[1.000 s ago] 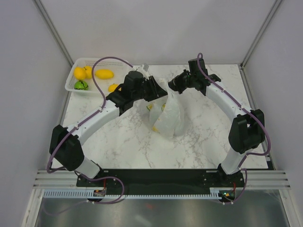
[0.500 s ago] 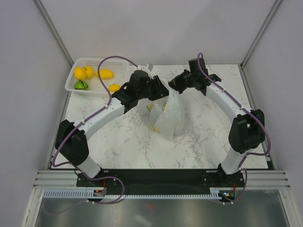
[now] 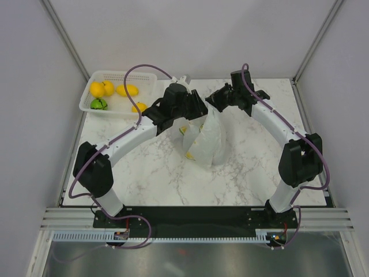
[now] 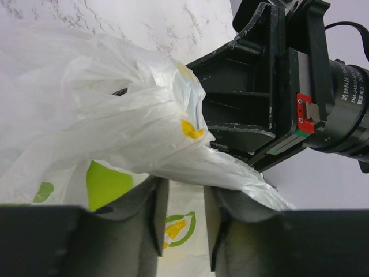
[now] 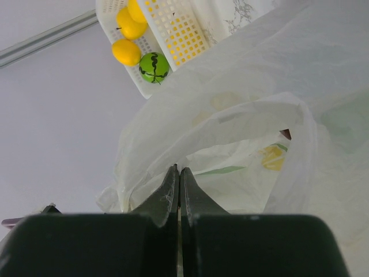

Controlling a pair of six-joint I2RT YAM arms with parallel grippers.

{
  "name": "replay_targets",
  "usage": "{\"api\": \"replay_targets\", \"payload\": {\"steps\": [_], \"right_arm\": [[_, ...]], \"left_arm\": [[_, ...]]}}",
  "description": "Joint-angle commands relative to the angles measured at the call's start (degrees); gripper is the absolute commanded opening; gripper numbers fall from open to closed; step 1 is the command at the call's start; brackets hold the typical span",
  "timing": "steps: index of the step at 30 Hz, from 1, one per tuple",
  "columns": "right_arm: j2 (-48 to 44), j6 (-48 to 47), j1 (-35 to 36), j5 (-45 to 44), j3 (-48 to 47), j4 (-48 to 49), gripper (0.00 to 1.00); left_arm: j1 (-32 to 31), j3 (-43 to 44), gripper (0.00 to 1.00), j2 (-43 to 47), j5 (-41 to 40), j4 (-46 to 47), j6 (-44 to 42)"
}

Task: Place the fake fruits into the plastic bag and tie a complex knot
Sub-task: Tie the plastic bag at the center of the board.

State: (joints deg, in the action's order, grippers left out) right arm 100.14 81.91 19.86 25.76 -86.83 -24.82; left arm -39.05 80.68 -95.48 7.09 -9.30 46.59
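Note:
The plastic bag (image 3: 204, 141) stands mid-table, white with lemon prints, its top pulled up between both grippers. My right gripper (image 5: 179, 171) is shut on a fold of the bag's upper film (image 5: 242, 115). My left gripper (image 4: 185, 190) is open at the bag's top, with film (image 4: 115, 115) draped over its fingertips and nothing pinched between them. The right gripper's black body (image 4: 271, 86) sits just beyond it. Fake fruits, yellow ones (image 3: 97, 89) and a green one (image 3: 98, 104), lie in the basket. Yellow patches show through the bag; I cannot tell prints from fruit. No knot is visible.
The white perforated basket (image 3: 109, 78) sits at the table's back left corner, also seen in the right wrist view as the basket (image 5: 173, 34) with a green fruit (image 5: 154, 66). Grey walls enclose the marble table (image 3: 150, 173) on three sides.
My left arm has swung right toward the bag's top, closing in on the right gripper. The right gripper has held still, shut on the bag.

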Motion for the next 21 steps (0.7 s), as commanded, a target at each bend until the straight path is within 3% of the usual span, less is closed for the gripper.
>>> {"api": "replay_targets", "payload": {"steps": [1,3,7,13,21], "right_arm": [[-1.35,1.85,0.8,1.66,-0.45,2.05,0.0],[-1.44,1.85,0.8,1.66,-0.36,2.14,0.0],[-1.35,1.76,0.8,1.75,-0.19,2.58,0.0],[-0.65,-0.17,0.45,1.4,-1.06,2.5,0.0],[1.2,-8.07,-0.7,-0.27,-3.7,2.41,0.0]], "left_arm": [[-0.42,3.51,0.33,-1.64,-2.26,2.71,-2.9],[-0.42,3.95,0.18,-1.64,-2.08,2.09,-3.43],[-0.33,3.87,0.02,-1.11,-2.35,1.3,-4.22],[0.46,5.35,0.02,-0.67,0.19,-2.73,-5.28],[4.68,8.96,0.02,0.73,13.81,-14.15,-6.15]]}}
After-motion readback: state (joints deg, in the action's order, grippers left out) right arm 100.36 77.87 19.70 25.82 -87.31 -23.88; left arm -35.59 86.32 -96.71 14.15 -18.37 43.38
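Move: The plastic bag's loose rim lies between and just beyond the left hand's part-open fingers, about 1 cm ahead and 1 cm to the right, level with them. The right gripper is about 3 cm ahead of the left hand point and 2 cm to its right, at much the same height. The fruit-filled bag body hangs about 7 cm back, 1 cm right and 14 cm lower. From the right hand, the rim is roughly 2 cm back and 1 cm left. Easing forward barely half a centimetre, the left hand shuts its part-open fingers on the loose rim right beside the right gripper. It then draws about 2 cm to the left and slightly up with fingers shut, turning a few degrees clockwise. The right hand stays nearly in place, keeps its pinch on the bag's top and tilts slightly. ##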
